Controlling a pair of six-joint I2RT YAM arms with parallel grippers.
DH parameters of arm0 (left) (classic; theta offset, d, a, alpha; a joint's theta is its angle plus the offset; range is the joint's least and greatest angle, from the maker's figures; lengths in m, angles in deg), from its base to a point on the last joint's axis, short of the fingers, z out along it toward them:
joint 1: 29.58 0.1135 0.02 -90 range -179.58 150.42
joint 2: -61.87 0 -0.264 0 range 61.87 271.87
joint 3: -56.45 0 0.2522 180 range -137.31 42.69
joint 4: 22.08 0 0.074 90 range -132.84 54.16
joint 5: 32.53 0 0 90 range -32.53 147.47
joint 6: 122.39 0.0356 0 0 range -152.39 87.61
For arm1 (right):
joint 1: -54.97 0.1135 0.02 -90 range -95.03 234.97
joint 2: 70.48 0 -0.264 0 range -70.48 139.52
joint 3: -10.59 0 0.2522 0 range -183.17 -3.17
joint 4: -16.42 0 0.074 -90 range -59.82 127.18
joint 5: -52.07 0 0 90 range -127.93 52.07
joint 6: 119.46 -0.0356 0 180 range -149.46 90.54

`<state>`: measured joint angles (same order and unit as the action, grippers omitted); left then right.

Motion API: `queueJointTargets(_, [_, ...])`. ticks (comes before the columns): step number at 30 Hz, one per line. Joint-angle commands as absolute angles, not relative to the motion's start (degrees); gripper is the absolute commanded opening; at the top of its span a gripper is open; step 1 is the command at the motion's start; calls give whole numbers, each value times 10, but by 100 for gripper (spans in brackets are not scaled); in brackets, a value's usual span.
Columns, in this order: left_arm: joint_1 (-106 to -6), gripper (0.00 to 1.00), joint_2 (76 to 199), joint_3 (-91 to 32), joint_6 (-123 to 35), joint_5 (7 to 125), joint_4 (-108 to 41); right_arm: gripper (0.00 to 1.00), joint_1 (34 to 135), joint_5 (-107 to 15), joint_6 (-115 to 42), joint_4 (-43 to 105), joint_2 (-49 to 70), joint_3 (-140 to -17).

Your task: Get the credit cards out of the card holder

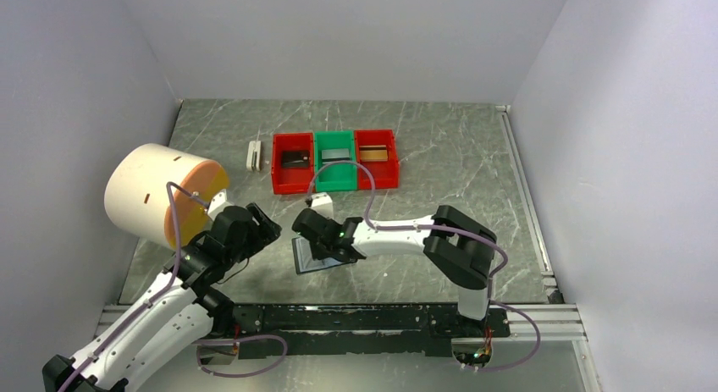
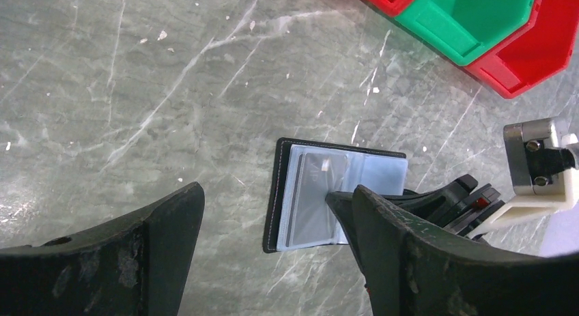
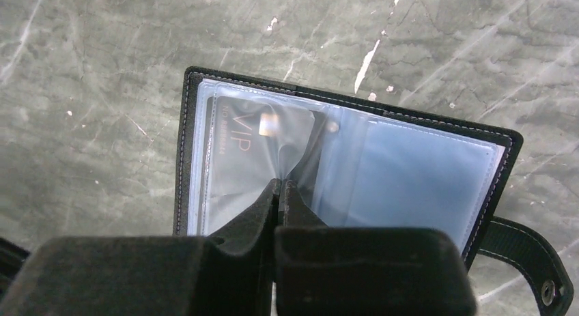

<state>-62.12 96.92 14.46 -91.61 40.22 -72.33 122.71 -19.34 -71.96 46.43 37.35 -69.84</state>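
Note:
The black card holder (image 1: 306,261) (image 3: 410,173) (image 2: 276,193) lies open on the marble table, bluish clear pockets up. A dark grey credit card (image 3: 232,145) (image 2: 311,193) marked VIP sits inside its left pocket. My right gripper (image 3: 281,183) (image 1: 317,251) is shut, its tips pinching the puckered clear pocket over that card; whether the card itself is in the pinch I cannot tell. My left gripper (image 2: 273,193) (image 1: 262,227) hovers open just left of the holder, holding nothing. Other cards lie in the bins: dark (image 1: 295,159), grey (image 1: 336,154), tan (image 1: 375,152).
A row of bins, red (image 1: 279,173), green (image 1: 335,182) and red (image 1: 391,168), stands behind the holder. A small white block (image 1: 253,155) is left of them. A large cream and orange cylinder (image 1: 157,193) sits by the left wall.

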Motion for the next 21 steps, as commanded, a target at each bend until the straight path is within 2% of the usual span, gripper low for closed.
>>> queueJointTargets(1, [-618,84,975,138,-897,423,-696,0,1199,-261,-725,418,355,-635])
queueJointTargets(10, [-618,82,1009,148,-880,473,-645,0,1118,-442,-743,192,254,-483])
queueJointTargets(21, [-618,83,1092,166,-859,635,-471,0,1064,-533,-810,26,223,-381])
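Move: The shut right fingers already pinch the clear sleeve over the VIP card, whose middle is about 1 cm back, 2 cm left and 1 cm below. The bluish right page lies some 5 cm right and 1 cm ahead, with the clasp strap roughly 10 cm right, about level fore and aft. From the open left hand the VIP card is about 8 cm right, level fore and aft, and 9 cm lower. Right fingers keep pinching the sleeve, pulling about 3 cm right and tilting; left hand swings 6 cm right towards it. ##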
